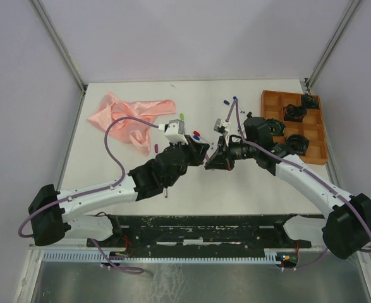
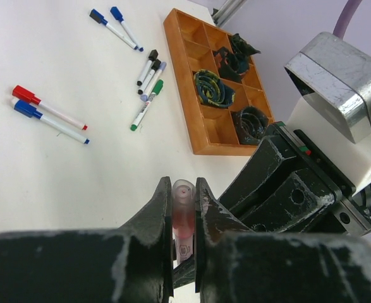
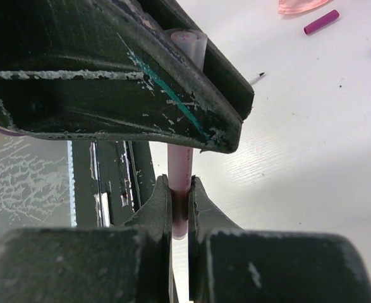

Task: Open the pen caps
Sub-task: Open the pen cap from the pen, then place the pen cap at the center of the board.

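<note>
Both grippers meet above the middle of the table with one pen held between them. My left gripper is shut on the pen's pink translucent cap, whose rounded end pokes out past the fingertips. My right gripper is shut on the pale pink barrel of the same pen, and the left gripper fills the view just above it. From the top, the left gripper and the right gripper sit tip to tip and hide most of the pen.
Capped pens lie loose on the table: a red one, blue ones and a green one. A loose purple cap lies near a pink cloth. A wooden compartment tray holds rolled dark items at the right.
</note>
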Tool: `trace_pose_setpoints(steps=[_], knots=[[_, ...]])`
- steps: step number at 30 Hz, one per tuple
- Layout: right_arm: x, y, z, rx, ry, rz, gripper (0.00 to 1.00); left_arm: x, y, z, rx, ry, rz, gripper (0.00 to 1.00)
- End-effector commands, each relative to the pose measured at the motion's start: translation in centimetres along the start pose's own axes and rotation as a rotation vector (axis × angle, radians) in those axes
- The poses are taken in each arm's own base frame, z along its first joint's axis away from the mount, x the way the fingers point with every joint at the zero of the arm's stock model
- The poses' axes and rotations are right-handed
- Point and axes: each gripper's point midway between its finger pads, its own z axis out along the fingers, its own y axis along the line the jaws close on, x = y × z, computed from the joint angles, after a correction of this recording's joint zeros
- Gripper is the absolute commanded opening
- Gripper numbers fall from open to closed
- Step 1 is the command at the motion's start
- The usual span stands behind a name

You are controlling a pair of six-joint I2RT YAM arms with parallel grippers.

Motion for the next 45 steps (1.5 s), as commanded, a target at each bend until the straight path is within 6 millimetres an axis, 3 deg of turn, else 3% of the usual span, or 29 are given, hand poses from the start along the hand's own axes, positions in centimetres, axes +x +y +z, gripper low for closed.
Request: trace_pose_setpoints(steps=[1,5,10,14,16,22,30,33,35,37,41,45], knots=[[-2.3,0.2,0.0,-0.012,-0.045,-0.059,0.0,-2.1,-1.4,0.1,0.032,-0.053,-0.042,0.03],[-2.2,0.2,0.4,-0.026,-0.056,-0.03,0.0,-5.4,-0.2,0.6,0.016,-0.127,-0.032,0.03],[-1.4,0.1,1.5,-0.049,-0.05,0.016,0.0,-13.3,2.9,1.4,0.03,-0.272,-0.103,0.03],[-0.2,-0.3,2.9,-0.055,-0.021,0.06,0.0,-18.2,4.0,2.1,-0.005,-0.353,-0.086,0.03],[0.3,-0.4,3.5,-0.061,-0.008,0.089,0.0,-19.1,4.5,2.5,-0.02,-0.368,-0.08,0.03],[1.2,-1.0,4.6,-0.061,0.024,0.152,0.0,-19.4,6.9,2.7,-0.07,-0.392,-0.087,0.03],[2.2,-1.1,5.7,-0.062,0.083,0.191,0.0,-25.3,8.1,1.5,-0.105,-0.51,-0.08,0.03],[2.0,-1.0,5.5,-0.059,0.087,0.165,0.0,-26.3,8.0,1.4,-0.098,-0.506,-0.064,0.03],[1.5,-0.9,5.0,-0.054,0.083,0.131,0.0,-25.2,8.5,1.4,-0.106,-0.469,-0.048,0.03],[0.8,-0.7,4.3,-0.05,0.072,0.09,0.0,-22.3,9.9,1.8,-0.12,-0.388,-0.026,0.03],[0.0,-0.8,2.7,-0.026,0.092,0.009,0.0,-13.1,15.3,2.5,-0.209,-0.172,-0.022,0.03],[-0.4,-0.9,1.5,0.001,0.082,-0.046,0.0,-5.6,20.7,2.6,-0.337,0.009,-0.013,0.03]])
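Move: The left hand already grips the pink pen's cap; the purple cap lies on the table about 12 cm ahead of it, 19 cm to its left and 18 cm below, with the red marker some 17 cm ahead, about level sideways, at the same depth. The pink cap sits about 4 cm ahead and 5 cm above the right hand, which holds the pen body. From the right hand, the uncapped pen lies some 17 cm left, level fore-and-aft, 12 cm lower. Forward and to the left, the left hand tugs on the pink cap firmly enough to draw the right hand along some 7 cm, both keeping their grips. Then the left hand shoots on forward-left with the cap, rising about 12 cm, turning some 20 degrees counter-clockwise, and sinking again towards the purple cap, while the right hand swings back and down with the pen body, then lifts slightly. ##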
